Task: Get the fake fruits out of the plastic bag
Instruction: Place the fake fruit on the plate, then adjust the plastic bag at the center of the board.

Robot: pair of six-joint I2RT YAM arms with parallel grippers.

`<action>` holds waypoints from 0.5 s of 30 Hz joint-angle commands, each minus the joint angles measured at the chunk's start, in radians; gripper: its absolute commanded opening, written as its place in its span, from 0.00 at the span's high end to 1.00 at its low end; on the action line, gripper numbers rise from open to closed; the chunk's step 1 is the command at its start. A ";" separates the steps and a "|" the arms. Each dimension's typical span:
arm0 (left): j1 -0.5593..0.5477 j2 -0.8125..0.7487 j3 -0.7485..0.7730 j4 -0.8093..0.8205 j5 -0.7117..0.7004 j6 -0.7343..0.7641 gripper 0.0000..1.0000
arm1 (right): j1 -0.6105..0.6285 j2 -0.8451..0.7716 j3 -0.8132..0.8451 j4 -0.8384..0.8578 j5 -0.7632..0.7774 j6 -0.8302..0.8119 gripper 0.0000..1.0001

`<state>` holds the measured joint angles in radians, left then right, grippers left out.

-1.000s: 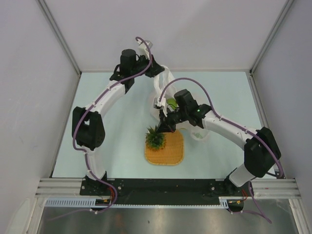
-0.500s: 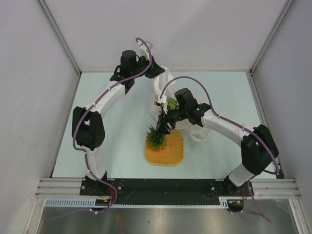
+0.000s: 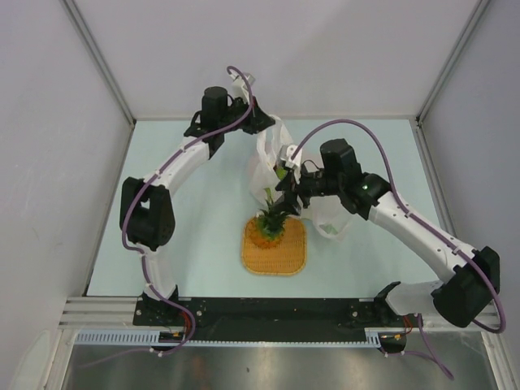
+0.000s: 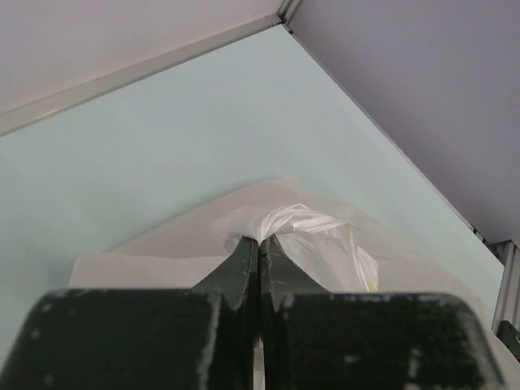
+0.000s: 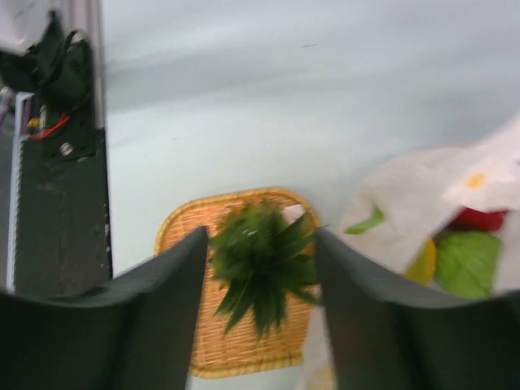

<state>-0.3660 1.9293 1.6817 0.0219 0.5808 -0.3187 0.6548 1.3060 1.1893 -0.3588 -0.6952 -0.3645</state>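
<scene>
The pineapple (image 3: 268,228) stands on the woven orange mat (image 3: 290,257), green crown up. My right gripper (image 3: 286,197) is open just above it; in the right wrist view (image 5: 261,233) its fingers flank the crown (image 5: 264,264) without touching. The plastic bag (image 3: 262,160) lies behind the mat, mouth lifted. My left gripper (image 3: 266,122) is shut on a bunched piece of the bag (image 4: 296,219) and holds it up. Inside the open bag I see a red piece (image 5: 481,218), a green piece (image 5: 469,262) and a yellow-orange mango (image 5: 422,265).
More of the bag spreads to the right of the mat under my right forearm (image 3: 331,221). The black base rail (image 5: 61,211) runs along the near edge of the table. Grey walls close in the back and both sides.
My right gripper has risen and drawn back to the right off the pineapple's crown, jaws now apart. The pineapple stays on the mat, its orange body now showing. The left arm has not moved.
</scene>
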 commanded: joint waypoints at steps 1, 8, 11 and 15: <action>-0.002 -0.073 -0.027 0.020 0.042 -0.020 1.00 | -0.081 0.021 0.024 0.099 0.138 0.108 0.50; -0.002 -0.112 -0.025 0.013 0.088 -0.046 1.00 | -0.138 0.151 0.024 0.144 0.255 0.101 0.67; -0.002 -0.122 -0.028 0.015 0.088 -0.045 1.00 | -0.144 0.217 0.024 0.161 0.266 0.098 0.71; -0.002 -0.130 -0.034 0.018 0.085 -0.046 1.00 | -0.147 0.295 0.024 0.184 0.301 0.101 0.72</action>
<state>-0.3660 1.8614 1.6485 0.0139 0.6411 -0.3508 0.5114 1.5604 1.1896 -0.2398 -0.4465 -0.2794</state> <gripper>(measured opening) 0.008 0.281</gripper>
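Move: The yellow fruit in the open plastic bag lies some 18 cm ahead of the right hand, 2 cm to its right and about 22 cm below. The green fruit is 3 cm beyond it; the plate sits about 4 cm back and 2 cm left of the right hand, the pineapple on it roughly 2 cm back and 4 cm left. From the left hand the yellow fruit is about 7 cm back, 6 cm right and 23 cm down. Right hand swings 11 cm forward, sinking 9 towards the yellow fruit, fingers narrowing, left still pinching the bag. ##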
